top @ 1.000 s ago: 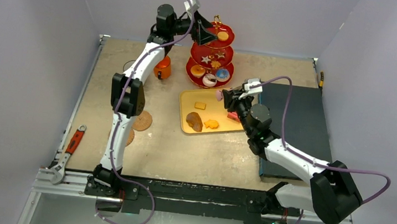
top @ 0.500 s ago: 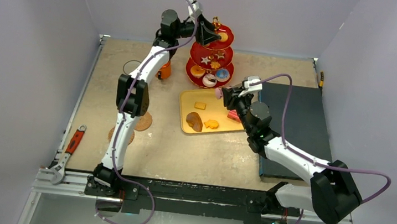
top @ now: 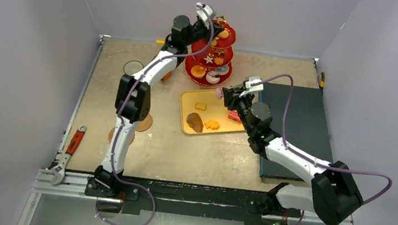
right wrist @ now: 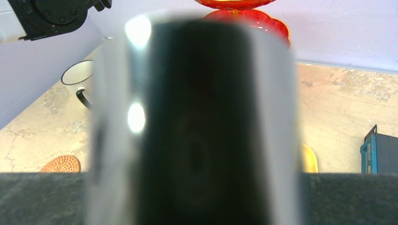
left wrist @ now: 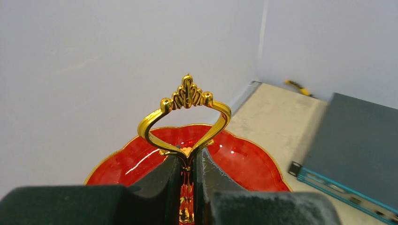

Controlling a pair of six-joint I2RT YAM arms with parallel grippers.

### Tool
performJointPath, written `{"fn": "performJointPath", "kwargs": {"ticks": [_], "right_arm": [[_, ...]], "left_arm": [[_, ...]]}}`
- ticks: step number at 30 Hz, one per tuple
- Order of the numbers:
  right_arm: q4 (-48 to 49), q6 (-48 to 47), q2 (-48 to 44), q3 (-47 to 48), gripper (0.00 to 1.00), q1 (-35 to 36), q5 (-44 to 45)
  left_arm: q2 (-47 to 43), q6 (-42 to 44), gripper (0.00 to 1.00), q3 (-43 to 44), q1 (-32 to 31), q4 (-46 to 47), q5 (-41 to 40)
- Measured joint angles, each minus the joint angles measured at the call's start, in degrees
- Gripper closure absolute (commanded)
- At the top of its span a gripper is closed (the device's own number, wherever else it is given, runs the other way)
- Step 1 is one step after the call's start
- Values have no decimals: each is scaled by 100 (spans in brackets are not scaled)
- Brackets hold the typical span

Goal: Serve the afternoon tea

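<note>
The red three-tier stand (top: 208,63) with gold rims stands at the back of the table, with pastries on its tiers. My left gripper (top: 213,27) (left wrist: 187,161) is shut on the stem just under the stand's gold handle (left wrist: 187,98), above the top plate (left wrist: 244,159). My right gripper (top: 222,96) (right wrist: 195,197) hovers over the yellow tray (top: 187,97), shut on a shiny metal thing (top: 219,94) that fills its wrist view as a blur (right wrist: 195,93). The white mug (top: 131,67) (right wrist: 77,72) stands at the left. The orange mug (top: 165,75) is mostly hidden behind my left arm. Two brown coasters (top: 144,122) (top: 112,134) lie beside that arm.
The yellow tray holds a biscuit (top: 201,106), a croissant (top: 194,122), an orange pastry (top: 212,124) and a pink piece (top: 234,116). A dark box (top: 295,128) covers the right side. A red-handled wrench (top: 70,152) lies at the left edge.
My left gripper has moved right over the stand's top and closed on the stem under the gold handle. The stand has shifted slightly. The right arm has not moved.
</note>
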Motion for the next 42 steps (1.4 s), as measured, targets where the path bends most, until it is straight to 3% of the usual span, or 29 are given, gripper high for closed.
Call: {"fn": "performJointPath", "kwargs": {"ticks": [7, 12, 13, 15, 17, 22, 29, 35, 42], "right_arm": [[-11, -24, -4, 0, 66, 0, 22], [-81, -74, -4, 7, 66, 0, 22], [-83, -94, 0, 7, 66, 0, 20], [-83, -125, 11, 7, 66, 0, 20], [-52, -190, 90, 26, 66, 0, 20], [52, -256, 490, 74, 65, 0, -31], [249, -243, 879, 74, 61, 74, -155], [507, -236, 1521, 127, 52, 378, -151], [839, -304, 2223, 382, 40, 463, -153]], "left_arm": [[-579, 1008, 100, -822, -643, -22, -2258], [-616, 1246, 100, -885, -938, -4, -3462], [-623, 1217, 98, -907, -944, 2, -3668], [-654, 1073, 83, -990, -914, 22, -3926], [-800, 868, 74, -1233, -826, 105, -4087], [-1318, 455, 37, -1888, -472, 229, -4013], [-1764, 186, 5, -2398, 96, 238, -3239], [-2114, 188, 1, -2417, 293, -302, -2533], [-2736, 236, 1, -1982, 313, -1832, -1912]]}}
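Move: The three-tier stand's gold post is already between the left fingers, its handle loop some 3 cm above them; the top tier spreads about 8 cm below, and the orange mug stands about 20 cm left, 2 back. The yellow bar on the tray lies about 5 cm ahead, 9 left and 25 below the right hand. From that hand, the brown pastry is 2 back, 11 left; the orange biscuit 2 back, 4 left; the red roll 2 ahead, 4 right. The stand, still pinched at its post, is turned counter-clockwise some 30 degrees and shifted left by the left hand, whose fingers then open wide and let go as it withdraws left, finally rising and drawing back. The right hand, still holding the pink tongs, sinks about 10 cm and swings left towards the yellow bar, its fingers loosening so the tongs can spread. ##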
